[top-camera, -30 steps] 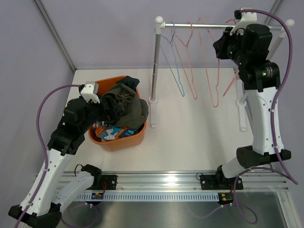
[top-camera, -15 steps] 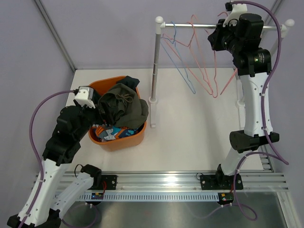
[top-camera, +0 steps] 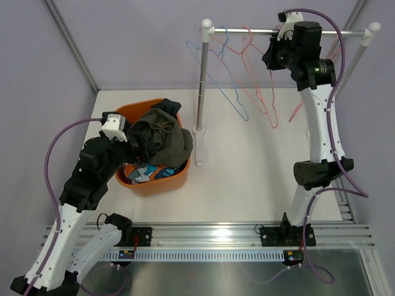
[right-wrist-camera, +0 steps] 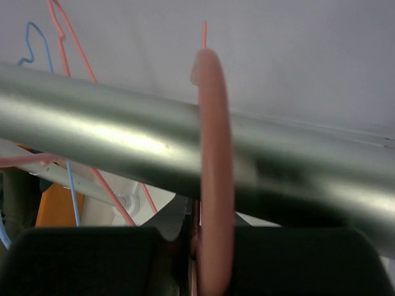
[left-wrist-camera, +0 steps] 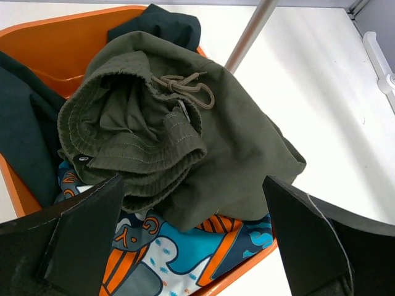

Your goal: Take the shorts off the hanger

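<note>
All the shorts lie in the orange basket [top-camera: 154, 186]. The olive green shorts [top-camera: 165, 140] are on top, over the blue-white-orange patterned shorts [top-camera: 145, 173]. In the left wrist view the olive shorts [left-wrist-camera: 185, 129] cover the patterned pair [left-wrist-camera: 185, 253], with dark garments at the left [left-wrist-camera: 24, 123] and back [left-wrist-camera: 163, 24]. My left gripper [top-camera: 126, 143] hangs open and empty just above the pile [left-wrist-camera: 191, 246]. My right gripper [top-camera: 272, 55] is up at the rail [right-wrist-camera: 92, 129], shut on the hook of a pink hanger [right-wrist-camera: 213, 154].
Bare blue [top-camera: 217, 74] and pink hangers [top-camera: 262, 92] hang from the metal rail [top-camera: 336, 32]. The rail's left post [top-camera: 199, 92] stands just right of the basket, and its right post is behind my right arm. Grey walls close the back and left.
My right arm has moved left along the rail, and the hangers have swung left with it. My left arm has shifted slightly beside the basket, still open.
</note>
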Motion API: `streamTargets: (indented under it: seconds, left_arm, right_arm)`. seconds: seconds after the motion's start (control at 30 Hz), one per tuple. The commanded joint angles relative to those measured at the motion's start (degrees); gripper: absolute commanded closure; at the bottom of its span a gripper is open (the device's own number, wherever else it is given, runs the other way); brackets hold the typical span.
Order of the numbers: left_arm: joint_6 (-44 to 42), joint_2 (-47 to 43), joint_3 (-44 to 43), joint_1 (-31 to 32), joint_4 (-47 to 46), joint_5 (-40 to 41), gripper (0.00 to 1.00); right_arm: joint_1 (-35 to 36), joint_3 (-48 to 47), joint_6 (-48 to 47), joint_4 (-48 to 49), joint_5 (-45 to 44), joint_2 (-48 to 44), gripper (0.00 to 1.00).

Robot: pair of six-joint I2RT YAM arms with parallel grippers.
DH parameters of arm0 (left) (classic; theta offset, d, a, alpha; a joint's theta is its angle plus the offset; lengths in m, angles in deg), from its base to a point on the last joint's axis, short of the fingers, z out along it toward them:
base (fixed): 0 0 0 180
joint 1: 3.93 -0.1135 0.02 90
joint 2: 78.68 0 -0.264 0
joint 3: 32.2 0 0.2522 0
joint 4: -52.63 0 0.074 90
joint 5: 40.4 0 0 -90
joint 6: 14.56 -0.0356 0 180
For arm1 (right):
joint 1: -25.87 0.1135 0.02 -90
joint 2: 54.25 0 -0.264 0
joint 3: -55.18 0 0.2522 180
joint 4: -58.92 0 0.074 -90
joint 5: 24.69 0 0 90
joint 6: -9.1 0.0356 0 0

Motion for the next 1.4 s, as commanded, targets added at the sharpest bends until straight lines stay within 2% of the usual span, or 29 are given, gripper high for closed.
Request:
streamTargets:
  seconds: [0.0, 0.3, 0.4, 0.53, 0.67, 0.7, 0.9, 1.0, 1.2, 1.27, 1.33, 1.37]
  left_arm:
    - [-0.74, 0.48, 0.31, 0.23, -2.44, 0.76, 0.01]
    - [-0.83, 0.66, 1.19, 0.23, -2.62, 0.67, 0.01]
    - [-0.83, 0.92, 1.54, 0.23, -2.71, 0.58, 0.01]
    - [-0.92, 1.01, 1.72, 0.23, -2.8, 0.41, 0.01]
    - [-0.92, 1.27, 1.8, 0.23, -2.8, 0.23, 0.01]
    - [-0.92, 1.27, 1.89, 0.23, -2.88, 0.15, 0.01]
    - [-1.1, 1.18, 2.16, 0.23, -2.97, 0.06, 0.01]
    - [-1.18, 1.18, 2.33, 0.23, -3.06, -0.03, 0.01]
    - [-1.18, 1.53, 2.33, 0.23, -3.41, -0.12, 0.01]
    - [-1.27, 1.62, 2.42, 0.23, -3.5, -1.6, 0.01]
    - [-1.45, 1.62, 2.51, 0.23, -3.5, -1.61, 0.01]
    - [-1.45, 1.62, 2.51, 0.23, -3.5, -1.61, 0.01]
  right_arm:
    - [-0.2, 0.67, -1.07, 0.4, -0.74, -0.52, 1.0]
    - [-0.2, 6.47, -0.1, 2.77, -0.57, -5.44, 1.0]
    - [-0.2, 7.7, -0.1, 3.04, -1.01, -6.84, 0.95]
    - [-0.2, 10.59, 1.66, 3.65, -1.89, -9.74, 0.79]
    - [-0.11, 13.41, 2.45, 4.97, -2.33, -13.07, 0.59]
    - [-0.11, 13.94, 2.54, 5.23, -2.5, -13.7, 0.57]
    - [-0.2, 19.03, 3.68, 5.93, -3.29, -20.11, 0.56]
    - [-0.11, 25.53, 5.96, 8.47, -3.03, -25.64, 0.55]
    - [0.93, 48.26, 13.87, 19.1, 2.15, -40.67, 0.57]
    - [5.75, 52.16, 14.75, 20.87, 0.49, -45.42, 0.57]
    - [11.28, 56.12, 14.67, 20.97, -4.86, -48.05, 0.57]
    - [16.79, 57.09, 14.84, 20.79, -6.27, -48.59, 0.57]
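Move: The right hand already grips the bare pink hanger at its neck. The stretch of rail it is meant for lies about 2 cm ahead and 4 cm above. On that rail, about 2 cm ahead and 5 cm up from this hand, are the second pink hanger's hook some 9 cm to the left, the blue hanger's hook 16 cm to the left, and another pink hook 22 cm to the right. From the left hand, that stretch of rail is roughly 27 cm ahead, 45 cm to the right and 18 cm up. With the pink hanger's hook already over the rail, the right hand sinks about 1 cm to settle it, eases back and opens its fingers part way to let go of the neck, then draws back faster towards the base, some 18 cm in all, first rising slightly and then dipping, swinging a little left at the end as its left side rolls up by about 15 degrees. The left hand, still wide open, sinks about 2 cm towards the shorts in the orange basket. ##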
